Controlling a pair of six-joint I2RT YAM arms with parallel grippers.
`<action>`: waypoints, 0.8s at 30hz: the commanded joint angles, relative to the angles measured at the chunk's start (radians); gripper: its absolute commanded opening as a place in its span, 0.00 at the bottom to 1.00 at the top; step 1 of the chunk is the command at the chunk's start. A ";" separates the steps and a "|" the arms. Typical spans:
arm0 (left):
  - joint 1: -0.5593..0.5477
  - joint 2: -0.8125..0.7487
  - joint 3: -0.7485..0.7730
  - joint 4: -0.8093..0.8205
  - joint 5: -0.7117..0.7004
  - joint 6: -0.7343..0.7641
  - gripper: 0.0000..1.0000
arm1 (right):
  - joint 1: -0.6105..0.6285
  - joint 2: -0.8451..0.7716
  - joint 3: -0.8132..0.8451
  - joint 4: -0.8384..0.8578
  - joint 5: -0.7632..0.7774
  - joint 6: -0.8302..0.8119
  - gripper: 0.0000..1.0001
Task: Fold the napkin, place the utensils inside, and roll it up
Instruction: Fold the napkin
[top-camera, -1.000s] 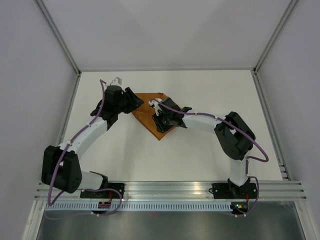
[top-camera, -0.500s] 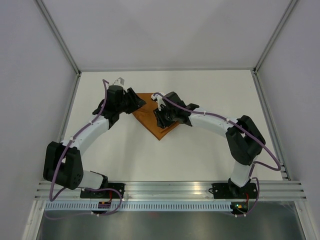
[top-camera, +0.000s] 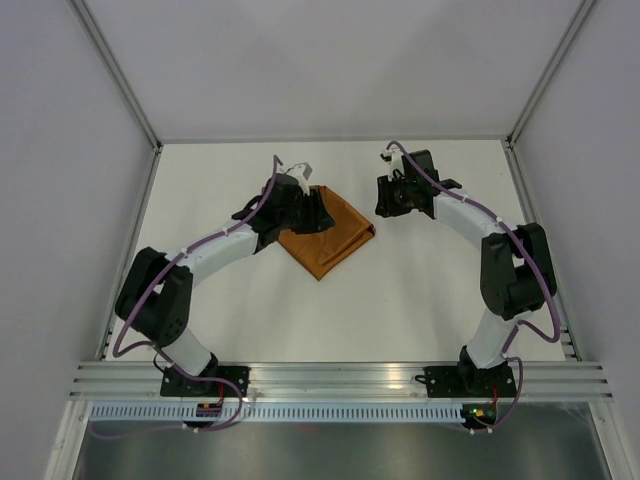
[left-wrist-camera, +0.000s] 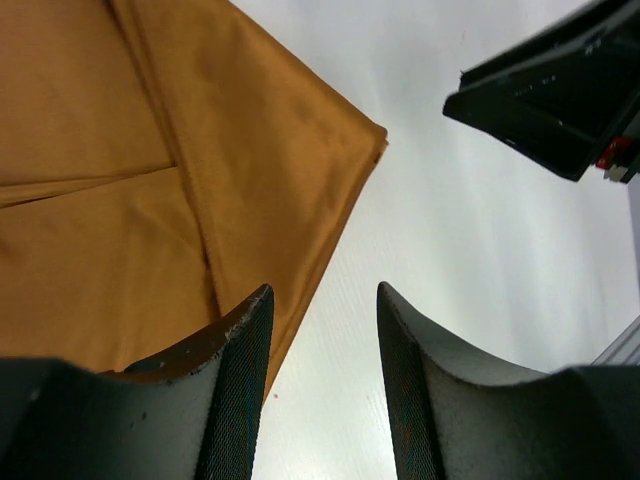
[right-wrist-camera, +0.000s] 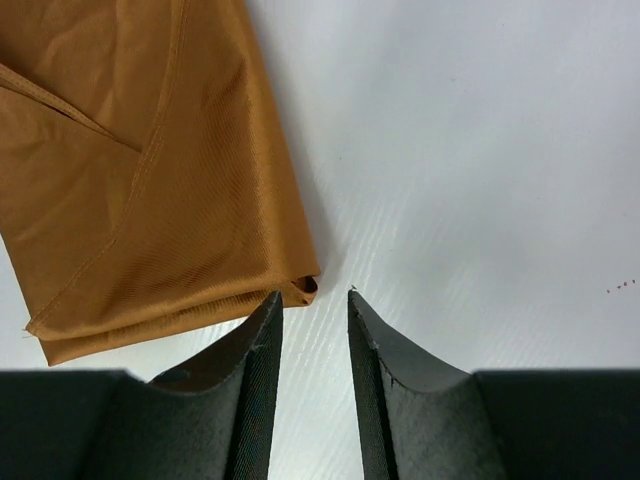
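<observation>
The rust-orange napkin (top-camera: 330, 245) lies folded on the white table, its layered edges and seams showing in the left wrist view (left-wrist-camera: 120, 180) and the right wrist view (right-wrist-camera: 150, 170). My left gripper (top-camera: 316, 213) hovers over the napkin's upper left part, open, with the napkin's edge and bare table between its fingers (left-wrist-camera: 322, 290). My right gripper (top-camera: 386, 200) sits just right of the napkin, open and empty (right-wrist-camera: 312, 293). The napkin's folded corner (right-wrist-camera: 305, 288) lies right at its left fingertip. The utensils are out of view.
Grey walls and an aluminium frame (top-camera: 330, 138) bound the table at the back and sides. The slotted rail (top-camera: 330, 385) carrying both arm bases runs along the near edge. The right arm's black wrist (left-wrist-camera: 560, 90) shows at the left wrist view's upper right.
My right gripper has pulled off the napkin toward the back right. My left gripper has shifted right, over the napkin's upper left part. More of the folded napkin is uncovered.
</observation>
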 joint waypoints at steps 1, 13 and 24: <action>-0.066 0.064 0.080 -0.007 -0.041 0.114 0.51 | -0.021 -0.011 0.020 -0.020 -0.050 -0.025 0.38; 0.021 -0.014 -0.015 -0.157 -0.352 -0.046 0.52 | -0.053 0.018 0.058 -0.097 -0.219 -0.089 0.39; 0.121 0.037 0.002 -0.179 -0.326 -0.100 0.51 | 0.039 0.028 0.092 -0.153 -0.219 -0.140 0.39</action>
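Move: The napkin's left corner lies some 18 cm to the left of the left hand, about 5 cm ahead and 12 cm below it. From that hand the napkin's near corner is about 9 cm back and 3 cm left, and its folded right corner 4 cm ahead and 11 cm right, both about 12 cm down. The right hand hangs almost over that right corner, which is about 2 cm back, 2 cm left and 8 cm below it. Towards the napkin's left corner the left hand sweeps back over the cloth: after a last 2–3 cm to the right it reverses and goes about 14 cm left, sinking some 5 cm in all. It turns about 25 degrees counter-clockwise, its left side rising, fingers still half open. The right hand, also half open, eases about 3 cm back and 2 cm left above the right corner, turning slightly counter-clockwise. ##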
